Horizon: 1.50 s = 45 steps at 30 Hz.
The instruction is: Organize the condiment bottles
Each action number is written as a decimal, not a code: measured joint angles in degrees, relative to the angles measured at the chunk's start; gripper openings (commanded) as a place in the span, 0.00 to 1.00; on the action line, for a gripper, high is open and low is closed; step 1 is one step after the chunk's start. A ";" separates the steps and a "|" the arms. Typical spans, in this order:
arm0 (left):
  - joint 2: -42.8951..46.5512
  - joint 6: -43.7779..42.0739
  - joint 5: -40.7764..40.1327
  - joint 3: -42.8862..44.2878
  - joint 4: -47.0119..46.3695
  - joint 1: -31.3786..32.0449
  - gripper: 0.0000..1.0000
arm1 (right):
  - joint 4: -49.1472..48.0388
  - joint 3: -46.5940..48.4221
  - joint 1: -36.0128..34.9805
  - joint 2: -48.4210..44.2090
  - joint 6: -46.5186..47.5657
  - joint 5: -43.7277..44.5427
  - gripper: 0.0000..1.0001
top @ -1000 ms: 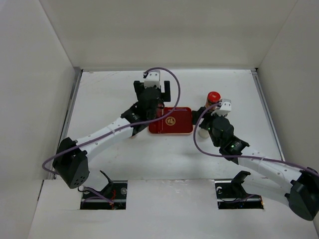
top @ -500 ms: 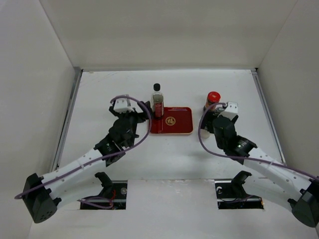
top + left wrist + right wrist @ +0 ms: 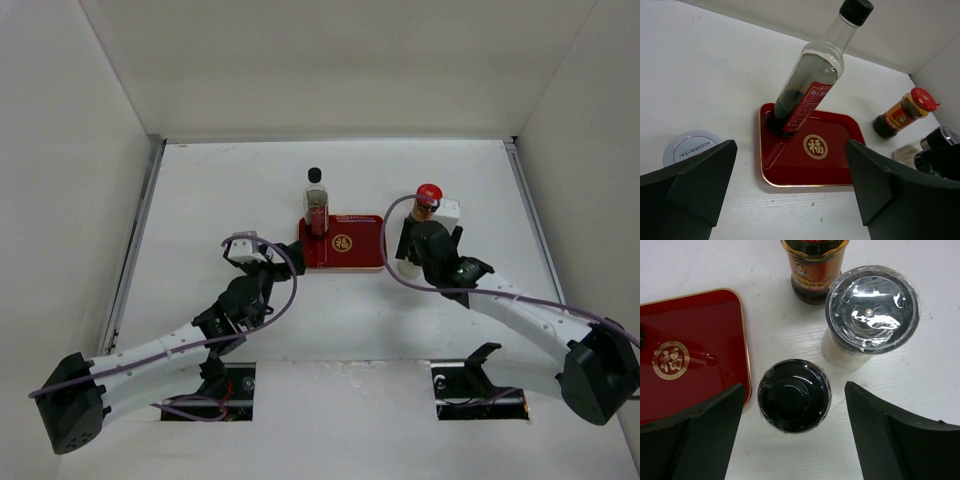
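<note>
The tall clear black-capped bottle (image 3: 316,199) stands at the far left corner of the red tray (image 3: 352,252); it also shows in the left wrist view (image 3: 812,85). My left gripper (image 3: 258,262) is open and empty, near-left of the tray (image 3: 810,170). The white-lidded jar (image 3: 691,147) sits by my left finger. My right gripper (image 3: 792,390) is open, its fingers either side of the short black-capped bottle (image 3: 794,396), not touching it. The grey-lidded jar (image 3: 871,312) and the red-capped bottle (image 3: 814,267) stand just beyond it. The red-capped bottle shows in the top view (image 3: 428,198).
White walls enclose the table on three sides. The three bottles on the right stand close together just right of the tray's edge (image 3: 742,345). Both arms' purple cables loop beside the wrists.
My left gripper has let go of the tall bottle on the tray and drawn back toward the near left. My right gripper has shifted over the short black-capped bottle.
</note>
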<state>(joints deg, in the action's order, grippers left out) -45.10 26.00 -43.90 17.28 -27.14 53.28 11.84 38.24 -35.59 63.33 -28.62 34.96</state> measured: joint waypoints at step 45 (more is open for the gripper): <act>-4.61 -0.39 2.67 -8.63 -24.92 0.04 0.90 | -15.21 31.80 -6.86 39.65 3.02 -2.84 0.67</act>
<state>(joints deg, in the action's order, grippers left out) -49.71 25.61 -41.23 8.64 -52.05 53.32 -3.38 70.04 -42.46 102.98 -25.61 32.12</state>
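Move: Just ahead of the right hand's open fingers, by about 1 cm, is the black-capped bottle, its middle some 6 cm below them. From this hand the red tray's middle lies roughly 9 cm ahead and 17 left, the tall sauce bottle on it 13 ahead and 24 left. The clear-capped bottle stands 6 ahead and 7 right, the red-capped one 14 ahead and 4 right. From the left hand the black-capped bottle is about 4 ahead, 35 right. Sinking a centimetre or two, the right hand pinches the black-capped bottle by its cap, then lifts it roughly 10 cm in an arc left and forward. Turning some 10 degrees counter-clockwise, it carries the bottle about 17 cm left and 11 forward, then lowers it 8 cm into the tray beside the tall sauce bottle, fingers still shut on the cap. ##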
